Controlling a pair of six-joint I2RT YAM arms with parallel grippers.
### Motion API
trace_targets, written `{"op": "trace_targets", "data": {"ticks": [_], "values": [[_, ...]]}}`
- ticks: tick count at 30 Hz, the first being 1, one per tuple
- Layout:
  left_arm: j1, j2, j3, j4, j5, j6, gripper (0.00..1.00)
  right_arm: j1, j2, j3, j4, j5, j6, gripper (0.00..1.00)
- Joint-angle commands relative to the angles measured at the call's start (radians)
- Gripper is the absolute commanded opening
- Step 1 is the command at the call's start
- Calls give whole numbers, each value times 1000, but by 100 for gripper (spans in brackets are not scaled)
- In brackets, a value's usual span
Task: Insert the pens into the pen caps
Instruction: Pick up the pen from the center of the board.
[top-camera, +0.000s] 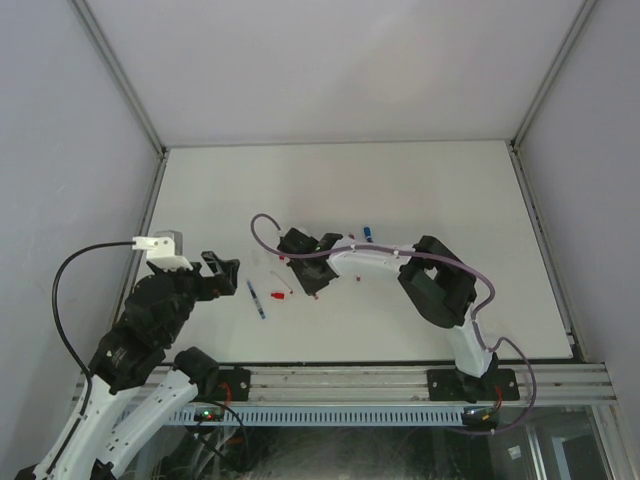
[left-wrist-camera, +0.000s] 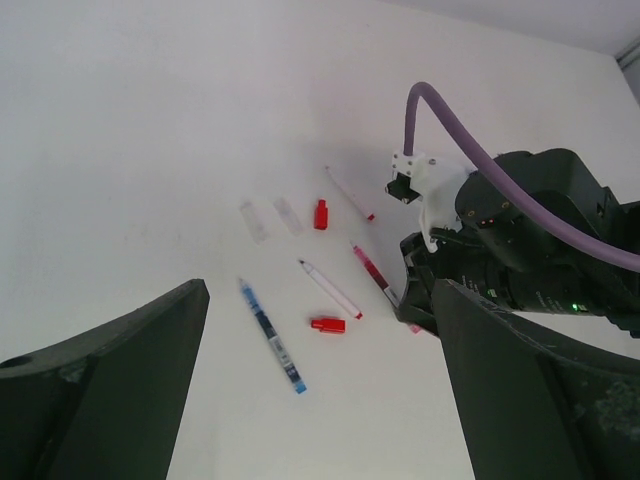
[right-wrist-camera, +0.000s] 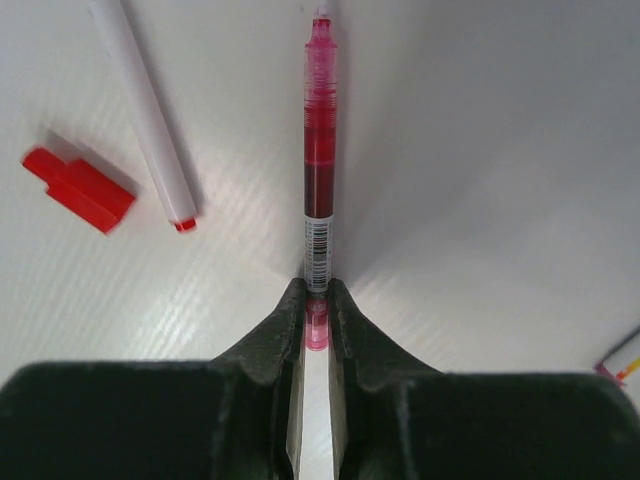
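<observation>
My right gripper (right-wrist-camera: 317, 300) is shut on the rear end of a magenta pen (right-wrist-camera: 319, 170), which lies along the table pointing away from the jaws. Left of it lie a white pen with a red end (right-wrist-camera: 150, 120) and a red pen cap (right-wrist-camera: 78, 188). My left gripper (left-wrist-camera: 320, 300) hangs open above the table with nothing between its fingers. Below it are a blue pen (left-wrist-camera: 268, 334), the red cap (left-wrist-camera: 327, 324) and the white pen (left-wrist-camera: 330, 289). Farther off are another red cap (left-wrist-camera: 321, 214) and a thin white pen (left-wrist-camera: 350, 194). From above, the right gripper (top-camera: 312, 285) reaches left and the left gripper (top-camera: 222, 270) faces it.
Two clear caps (left-wrist-camera: 253, 220) lie beyond the blue pen. A blue cap (top-camera: 368, 233) sits behind the right arm's forearm (top-camera: 370, 258). The right arm's purple cable (left-wrist-camera: 470, 150) arches over the table. Grey walls enclose the white table (top-camera: 400, 190).
</observation>
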Motion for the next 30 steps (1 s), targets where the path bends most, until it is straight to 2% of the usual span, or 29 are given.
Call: {"op": "trace_targets", "data": {"ticks": [1, 12, 18, 30], "values": [[9, -1, -15, 62, 73, -78, 100, -9, -129, -81, 72, -19, 26, 2], [9, 22, -56, 115, 106, -136, 100, 0, -364, -274, 297, -83, 67, 0], [9, 33, -89, 178, 163, -168, 100, 10, -495, -429, 546, -170, 140, 0], [9, 73, -173, 339, 308, -228, 100, 42, -609, -542, 816, -258, 256, 0]]}}
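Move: The right fingers are already shut on the red pen near its butt, at the table, with its middle 3 cm ahead and 2 cm left of them. The open left gripper hangs about 17 cm left, 5 cm back and 24 cm up. From the right hand, the white pen lies 7 cm left and 2 cm ahead, the lying red cap 8 cm left and 1 cm back. From the left hand, the red pen is 15 cm right, 8 cm ahead, 24 cm below. Keeping its pinch near the red pen's butt, the right hand first skims back and right a couple of centimetres, then lifts about 14 cm, still easing back and swinging left towards the left gripper, while its fingers tilt up some 40 degrees to point down-left. The left hand, staying wide open, comes about 6 cm right and slightly down towards the pen, rolling a little. ##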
